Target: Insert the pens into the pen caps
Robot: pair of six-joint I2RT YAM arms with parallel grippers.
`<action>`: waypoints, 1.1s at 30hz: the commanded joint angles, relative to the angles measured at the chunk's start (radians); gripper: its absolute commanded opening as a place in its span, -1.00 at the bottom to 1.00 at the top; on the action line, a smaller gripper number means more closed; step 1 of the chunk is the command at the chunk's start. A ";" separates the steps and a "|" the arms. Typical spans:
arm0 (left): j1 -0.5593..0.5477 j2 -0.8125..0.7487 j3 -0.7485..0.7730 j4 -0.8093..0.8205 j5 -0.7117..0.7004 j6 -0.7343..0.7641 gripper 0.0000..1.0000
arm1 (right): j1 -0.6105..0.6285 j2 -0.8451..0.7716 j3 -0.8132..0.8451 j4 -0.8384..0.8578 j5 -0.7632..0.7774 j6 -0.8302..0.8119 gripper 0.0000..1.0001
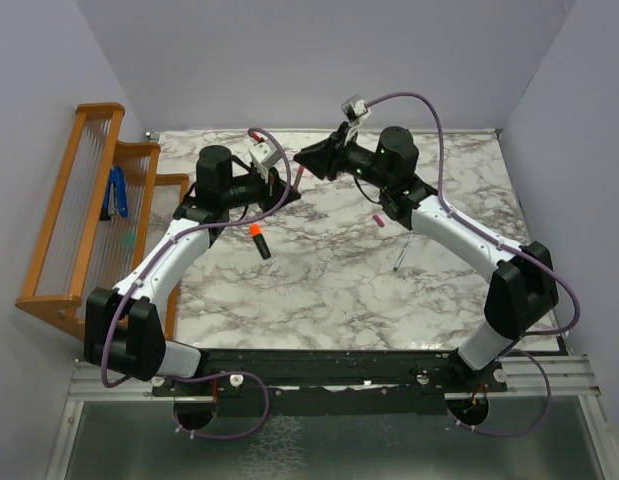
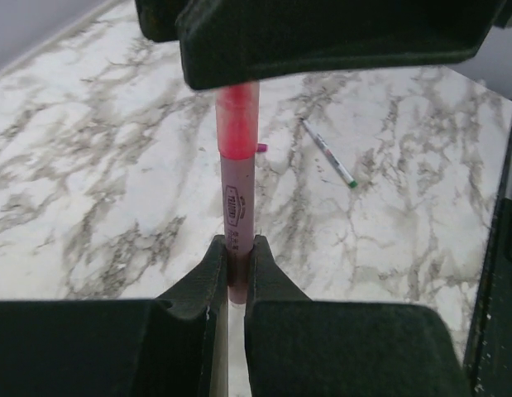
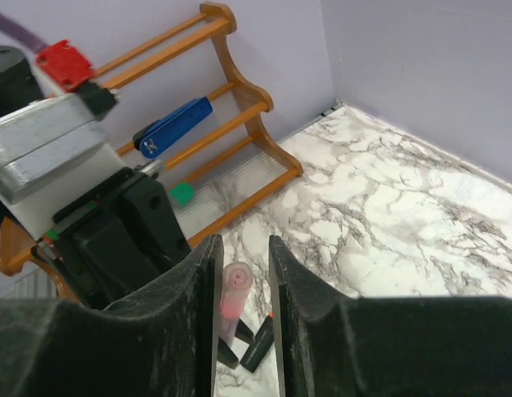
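My left gripper (image 1: 282,186) (image 2: 237,245) is shut on the pinkish-white pen (image 2: 237,198) and holds it above the table's far middle. A pale pink cap (image 2: 237,120) (image 3: 235,285) sits over the pen's far end. My right gripper (image 1: 309,160) (image 3: 241,248) is open, with its jaws on either side of that capped end and a gap on the right. The black marker (image 1: 260,241) (image 3: 260,347) with an orange end lies below. The greyish pen (image 1: 400,258) (image 2: 328,154) and the magenta cap (image 1: 379,221) (image 2: 261,148) lie to the right. No separate orange cap shows.
A wooden rack (image 1: 79,220) stands along the table's left edge and holds a blue-handled tool (image 1: 117,192) (image 3: 174,126) and a green-tipped item (image 3: 182,193). The walls close in at the back and on both sides.
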 commanded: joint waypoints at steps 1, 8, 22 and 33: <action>0.030 -0.069 -0.041 0.047 -0.117 0.080 -1.00 | -0.082 0.062 0.178 -0.214 0.037 -0.024 -0.28; -0.001 -0.012 -0.066 -0.157 -0.282 0.119 -1.00 | -0.182 0.018 0.222 -0.178 0.189 0.014 -0.01; -0.069 0.249 0.061 -0.432 -0.665 -0.223 -1.00 | -0.191 -0.259 -0.219 -0.299 0.452 -0.052 0.00; -0.119 0.452 0.170 -0.495 -0.797 -0.244 -1.00 | -0.192 -0.088 -0.161 -0.631 0.570 -0.061 -0.02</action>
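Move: The left hand still holds the capped pink pen. The black marker with the orange cap lies about 11 cm to its left, 4 cm farther out and some 24 cm below; the free marble just right of that marker is where the pen is going. For the right hand, the pink pen's cap is right at its fingertips, about 1 cm back and 2 cm below. A small magenta piece lies roughly 25 cm to its right, 8 cm ahead and 33 cm lower. Down some 20 cm and slightly left goes the left hand, after a tiny rise, bringing the gripped pink pen towards the table beside the black marker as its wrist swings from pointing right to mostly down. The right hand spreads its already loosening fingers and draws off the cap forward and to the right, then back and down, ending about 18 cm right and turned clockwise. ##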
